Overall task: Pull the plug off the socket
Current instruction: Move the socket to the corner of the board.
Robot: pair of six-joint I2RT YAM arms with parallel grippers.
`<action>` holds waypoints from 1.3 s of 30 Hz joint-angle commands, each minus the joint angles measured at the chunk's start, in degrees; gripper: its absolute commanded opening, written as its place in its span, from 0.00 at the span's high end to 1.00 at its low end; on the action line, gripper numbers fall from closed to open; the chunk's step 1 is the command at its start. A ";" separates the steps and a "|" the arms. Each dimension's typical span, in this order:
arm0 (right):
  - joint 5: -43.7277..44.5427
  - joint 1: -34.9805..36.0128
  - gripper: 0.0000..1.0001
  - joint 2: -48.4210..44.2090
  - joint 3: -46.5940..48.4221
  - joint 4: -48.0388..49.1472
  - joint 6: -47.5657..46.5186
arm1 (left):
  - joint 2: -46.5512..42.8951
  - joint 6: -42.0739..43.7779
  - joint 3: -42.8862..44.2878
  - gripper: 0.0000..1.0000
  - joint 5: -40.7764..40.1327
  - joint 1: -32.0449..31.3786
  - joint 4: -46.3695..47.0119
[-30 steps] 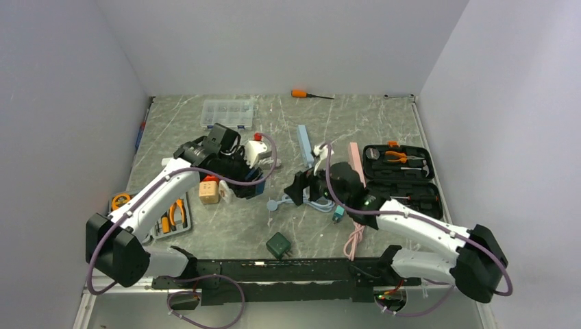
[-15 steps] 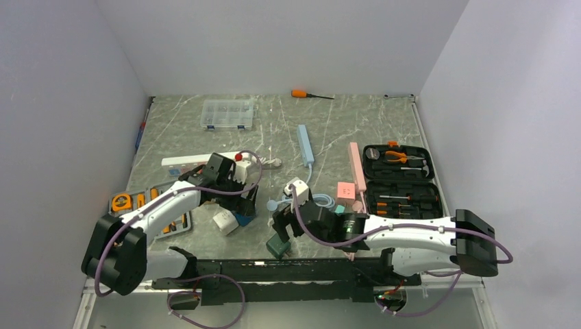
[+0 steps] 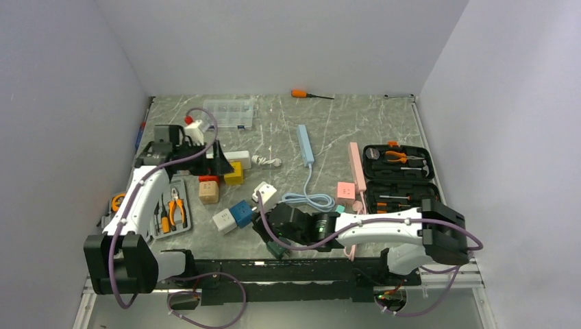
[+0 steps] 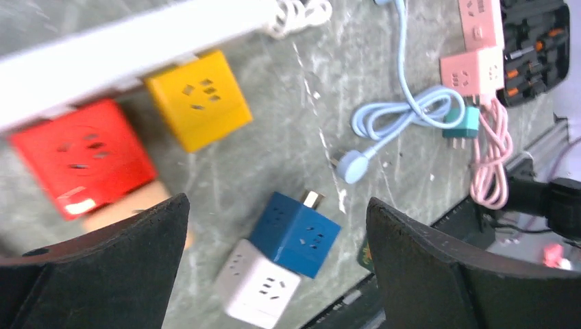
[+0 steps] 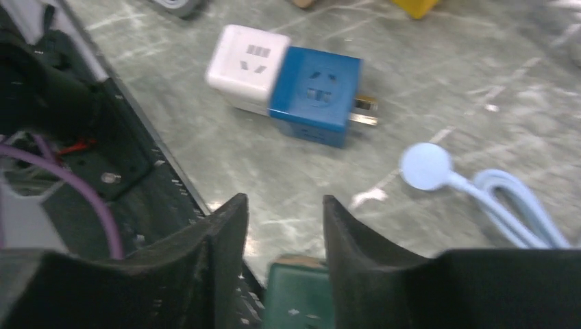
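A blue cube socket [image 3: 240,212] and a white cube socket [image 3: 224,221] lie joined together on the table near the front. They also show in the left wrist view, blue [image 4: 294,233] and white [image 4: 257,291], and in the right wrist view, blue [image 5: 315,96] and white [image 5: 246,65]. Bare metal prongs [image 5: 364,110] stick out of the blue cube's free side. My left gripper [image 3: 214,159] [image 4: 277,202] is open and empty, high above them at the back left. My right gripper [image 3: 267,230] [image 5: 284,205] is closing just right of the pair, over a dark green adapter [image 3: 275,250] [image 5: 298,295].
A white power strip [image 3: 238,155], a yellow cube [image 3: 233,174], a red cube [image 3: 208,179] and a wooden cube [image 3: 209,192] lie under the left arm. A light blue strip [image 3: 305,144] with cable, a pink strip [image 3: 355,164], a tool case [image 3: 401,179] and a tool tray [image 3: 168,216] surround them.
My left gripper has pulled back up and to the left, away from the cubes. My right gripper has moved left along the near edge to the green adapter.
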 commanded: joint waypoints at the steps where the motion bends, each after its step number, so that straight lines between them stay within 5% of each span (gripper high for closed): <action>1: -9.10 0.65 0.64 4.70 4.96 4.66 -2.08 | -2.13 15.67 5.96 0.01 0.97 5.07 -11.65; 6: -14.42 1.46 0.99 9.51 5.82 3.05 -0.70 | -3.47 26.12 2.80 0.01 -6.54 5.39 -16.18; 15: -12.19 1.17 1.00 11.43 -0.89 -1.09 5.15 | -11.38 39.62 -0.64 0.01 -11.13 5.32 -19.37; 25: -1.40 -3.48 1.00 2.53 -8.49 -12.57 10.80 | -17.99 44.32 -14.47 0.01 -23.66 2.89 -2.76; 33: 7.89 -10.54 1.00 -10.40 -12.75 -21.61 16.00 | -15.15 42.50 -18.63 0.01 -34.95 -9.82 4.53; 39: 9.74 -15.17 1.00 -19.86 -15.07 -24.52 16.81 | -14.44 40.21 -20.01 0.01 -34.92 -16.75 3.80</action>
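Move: The dark green socket lies about 4 cm back and 4 cm right of the right gripper and 11 cm below; its goal, the teal plug, is some 7 cm ahead and 21 cm right, the pink socket 12 cm ahead and 23 cm right. The beige socket lies about 3 cm back, 5 cm left and 13 cm below the left gripper; the red socket is 2 cm ahead and 5 cm left, the white socket 11 cm back and 1 cm left. Shut the right gripper empty while dipping back and down about 11 cm to the dark green socket's left side, then sweep right nearly 20 cm and forward, pushing the socket along with the closed fingers towards the teal plug and rising late. Bring the wide-open left gripper left, back and down towards the beige socket, curving right at the end and tipping the fingers steeper. ##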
